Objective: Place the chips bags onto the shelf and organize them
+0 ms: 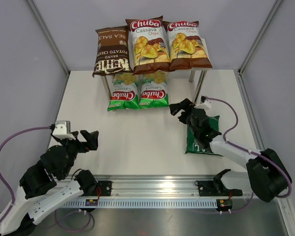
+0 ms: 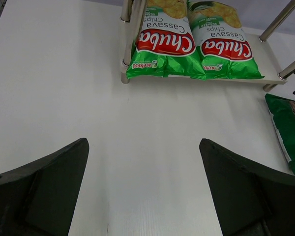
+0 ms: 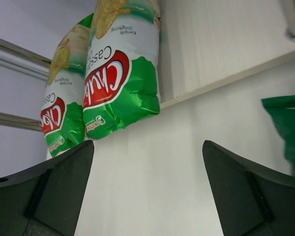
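Observation:
The shelf (image 1: 199, 86) stands at the back of the table. Its top tier carries a dark brown Kettle bag (image 1: 110, 51) and two white-brown Chuba bags (image 1: 147, 44) (image 1: 187, 44). Two light green Chuba bags (image 1: 124, 92) (image 1: 154, 91) lie on the lower tier, whose right part (image 2: 265, 54) is bare. A dark green bag (image 1: 201, 140) lies flat on the table at the right, partly under the right arm. My right gripper (image 1: 183, 107) hovers open just beyond that bag, near the shelf's right leg. My left gripper (image 1: 83, 139) is open over the table at the near left, holding nothing.
White enclosure walls (image 1: 19, 64) stand on both sides and at the back. The arms' mounting rail (image 1: 152, 189) runs along the near edge. A purple cable (image 1: 19, 135) loops beside the left arm.

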{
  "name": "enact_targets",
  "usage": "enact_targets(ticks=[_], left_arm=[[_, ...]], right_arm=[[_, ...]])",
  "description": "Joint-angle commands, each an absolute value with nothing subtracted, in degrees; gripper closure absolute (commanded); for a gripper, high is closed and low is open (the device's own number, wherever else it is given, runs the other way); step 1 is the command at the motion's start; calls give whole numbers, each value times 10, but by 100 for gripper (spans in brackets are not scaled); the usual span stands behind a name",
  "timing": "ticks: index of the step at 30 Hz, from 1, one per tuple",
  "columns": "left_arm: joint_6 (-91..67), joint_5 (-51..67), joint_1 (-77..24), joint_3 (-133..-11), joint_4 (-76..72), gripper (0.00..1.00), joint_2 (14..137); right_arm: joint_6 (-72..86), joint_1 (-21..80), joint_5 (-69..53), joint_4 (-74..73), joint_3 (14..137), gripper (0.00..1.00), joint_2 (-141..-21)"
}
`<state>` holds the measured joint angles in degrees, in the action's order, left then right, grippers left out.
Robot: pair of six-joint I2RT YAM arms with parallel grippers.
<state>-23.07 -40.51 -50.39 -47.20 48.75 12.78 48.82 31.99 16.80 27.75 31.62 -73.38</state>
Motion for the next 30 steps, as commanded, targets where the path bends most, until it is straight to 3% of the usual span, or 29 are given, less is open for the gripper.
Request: enact_targets(ticks=[1,8,16,24,30], left_arm=[[-259,-394,-504,-489,462,1,163],[-343,-245,-504,-450,377,1,259],[-410,-74,-523,-382,104,1,466],[-446,-48,-591,-446,-88,1,723],[-468,-30,-592,-540,-151,1,866]], right_arm=[[383,302,158,85,357,1,-662],[321,299,118,-92,355,1,-509],[316,298,1,-301,402,0,-343],[373,298,-27,-408,453,1,-179],[371,299,-68,-441,480,0,-144]])
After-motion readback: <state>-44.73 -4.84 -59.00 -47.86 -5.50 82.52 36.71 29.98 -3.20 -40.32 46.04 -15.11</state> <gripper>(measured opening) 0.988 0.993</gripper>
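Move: The REAL chips bag lies flat on the table, about 51 cm to the left gripper's right, 7 cm ahead and 25 cm below. The front right shelf post stands about 15 cm beyond that bag and 4 cm left of it; the nearer green Chuba bag on the lower shelf is some 30 cm ahead and 28 cm right of the left gripper. From the right gripper the REAL bag is about 12 cm back, 11 cm right and 14 cm below. Sweep the left gripper about 35 cm right across the open table towards the REAL bag, sinking some 13 cm, tipping the fingers down and turning clockwise, jaws wide open. Meanwhile draw the empty right gripper back about 20 cm from the shelf, rising and easing right past the REAL bag to clear the way, still open. ##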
